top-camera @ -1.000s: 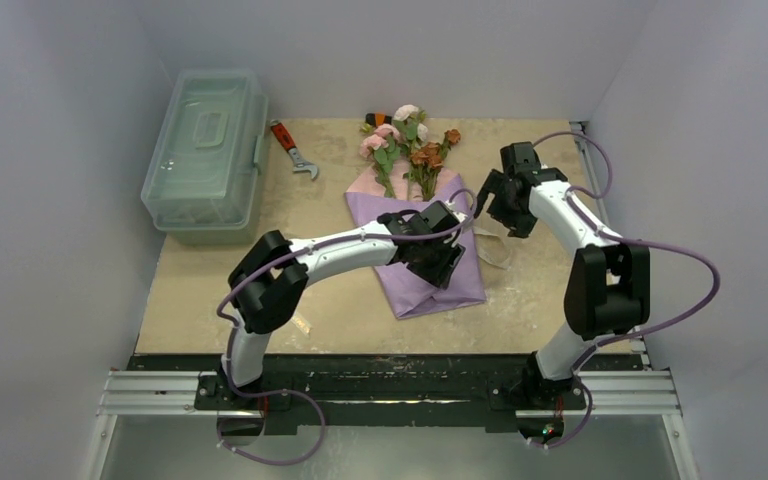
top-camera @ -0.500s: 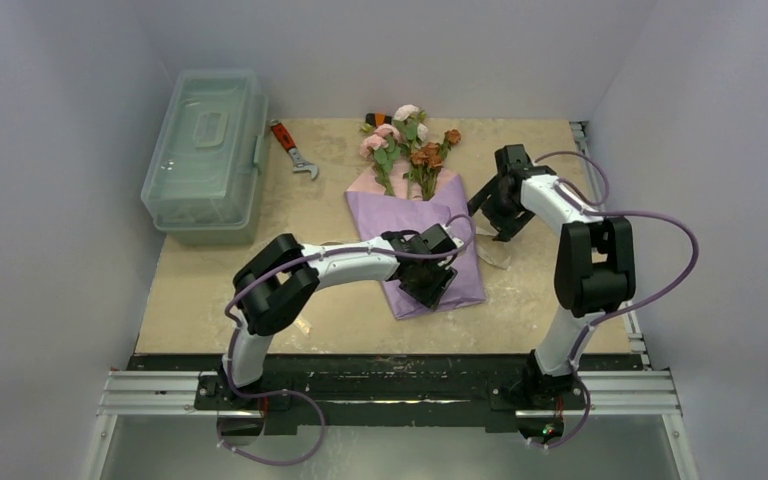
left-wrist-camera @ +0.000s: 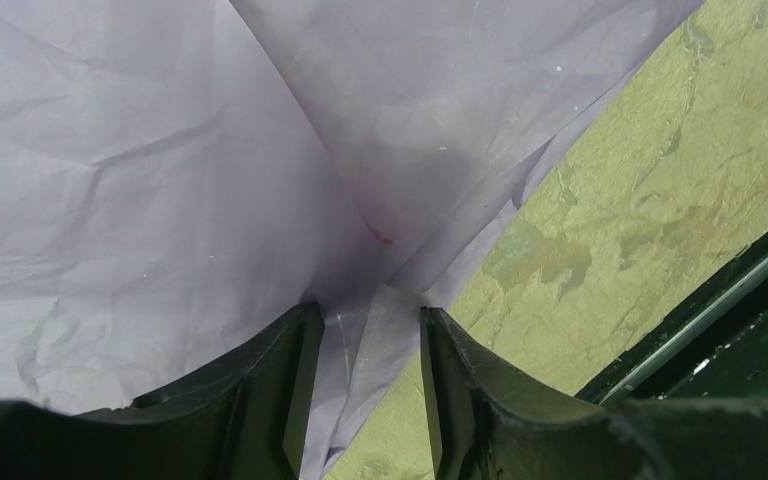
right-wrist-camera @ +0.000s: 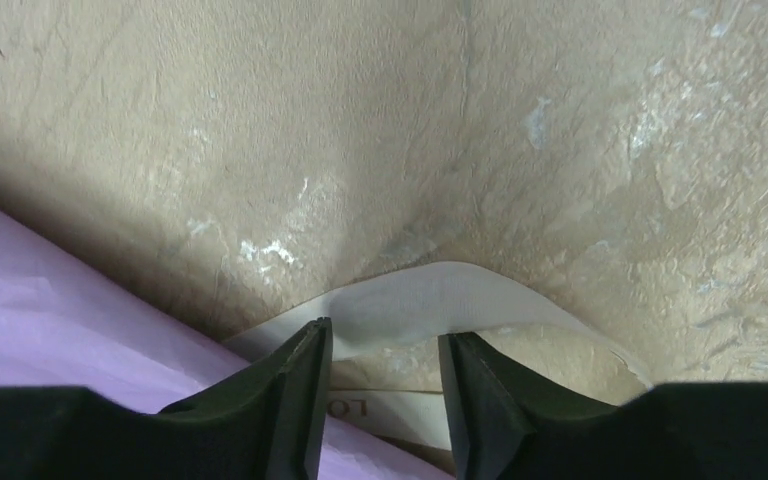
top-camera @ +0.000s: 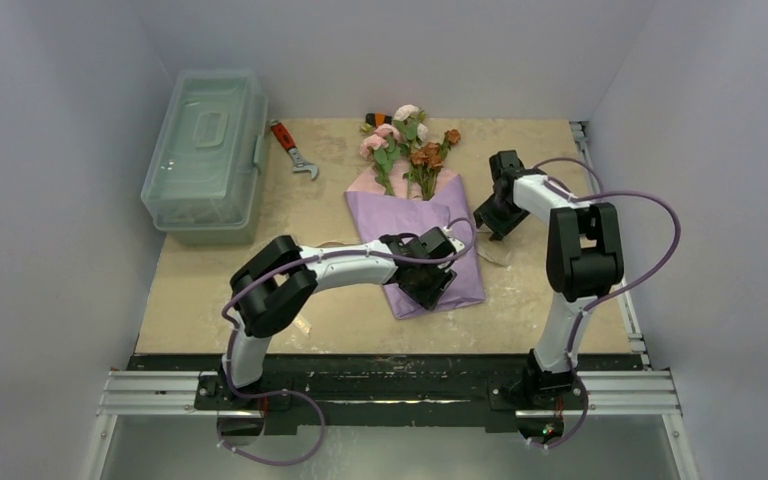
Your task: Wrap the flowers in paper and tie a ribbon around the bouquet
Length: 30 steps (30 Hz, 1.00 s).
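Observation:
The bouquet lies mid-table: pink, white and orange flowers stick out of the far end of a lilac paper wrap. My left gripper is low over the wrap's near end. In the left wrist view a folded point of paper sits between its jaws, which stand apart, with bare table showing beside one finger. My right gripper is down at the table beside the wrap's right edge. Its open jaws straddle a raised loop of cream ribbon, next to the paper.
A translucent green toolbox stands at the far left. A red-handled wrench lies beside it. A small black and orange item sits behind the blooms. A metal rail runs along the table's right edge, and grey walls close in the sides.
My right arm has dropped to the table by the wrap's right edge and its jaws have narrowed around the ribbon loop. My left gripper slid slightly nearer along the paper.

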Tool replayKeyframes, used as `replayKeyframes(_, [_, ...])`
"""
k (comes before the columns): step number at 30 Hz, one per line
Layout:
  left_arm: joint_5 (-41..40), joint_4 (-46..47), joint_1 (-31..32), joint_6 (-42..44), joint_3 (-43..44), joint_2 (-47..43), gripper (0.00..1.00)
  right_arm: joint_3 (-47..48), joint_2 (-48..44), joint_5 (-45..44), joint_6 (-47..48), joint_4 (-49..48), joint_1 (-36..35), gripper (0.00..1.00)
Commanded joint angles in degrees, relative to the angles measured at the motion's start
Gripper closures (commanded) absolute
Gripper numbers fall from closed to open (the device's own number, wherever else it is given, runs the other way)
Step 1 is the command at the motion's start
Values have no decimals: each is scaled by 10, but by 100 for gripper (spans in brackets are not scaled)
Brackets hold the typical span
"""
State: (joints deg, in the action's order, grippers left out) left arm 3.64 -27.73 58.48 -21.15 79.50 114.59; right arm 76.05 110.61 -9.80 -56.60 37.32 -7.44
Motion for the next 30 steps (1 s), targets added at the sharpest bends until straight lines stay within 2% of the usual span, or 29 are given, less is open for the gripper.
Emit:
replayKeyframes(1, [-34,-31,1,38,-21,-9,55,21,19,-47,-7,-4,2,56])
replayKeyframes(7, [-35,-36,1,57,-24,-11,55,44,30,-72,5,2,2,95])
replayKeyframes(9, [-35,-34,1,59,-27,-12,55,58,31,-78,12,8,4,100])
replayKeyframes(18, [-35,-33,1,76,-53,-25,56,85,-52,-96,47,26,46,100])
replayKeyframes(24, [-47,-38,1,88,-51,-30,56,35,-132,-18,85,-33,59,100])
replayKeyframes(30, [-43,-43,1,100,-61,-36,57,17,-195,22,84,-66,69,100])
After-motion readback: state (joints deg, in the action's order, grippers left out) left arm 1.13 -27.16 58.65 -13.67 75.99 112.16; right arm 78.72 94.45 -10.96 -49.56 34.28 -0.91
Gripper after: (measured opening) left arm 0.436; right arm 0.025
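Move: The ribbon strand to be gripped lies almost between the right fingertips, about 1 cm ahead, 1 cm to the right and 1 cm below. From that hand the purple paper's middle is roughly 14 cm left and 6 cm back, practically at table height like the ribbon; the orange roses stand some 18 cm ahead and 12 cm left. From the left hand, low over the paper's near end, the ribbon is about 19 cm ahead and 12 cm right. The right fingers shut on the ribbon beside the paper's right edge, pinching it while the hand creeps forward and right close to the table. With the grip kept, the hand then lifts some 13 cm and swings farther right, the fingertips tipping outward about 20 degrees. The left hand stays low over the paper, fingers half open, shifting about 2 cm left with a slight clockwise turn. ##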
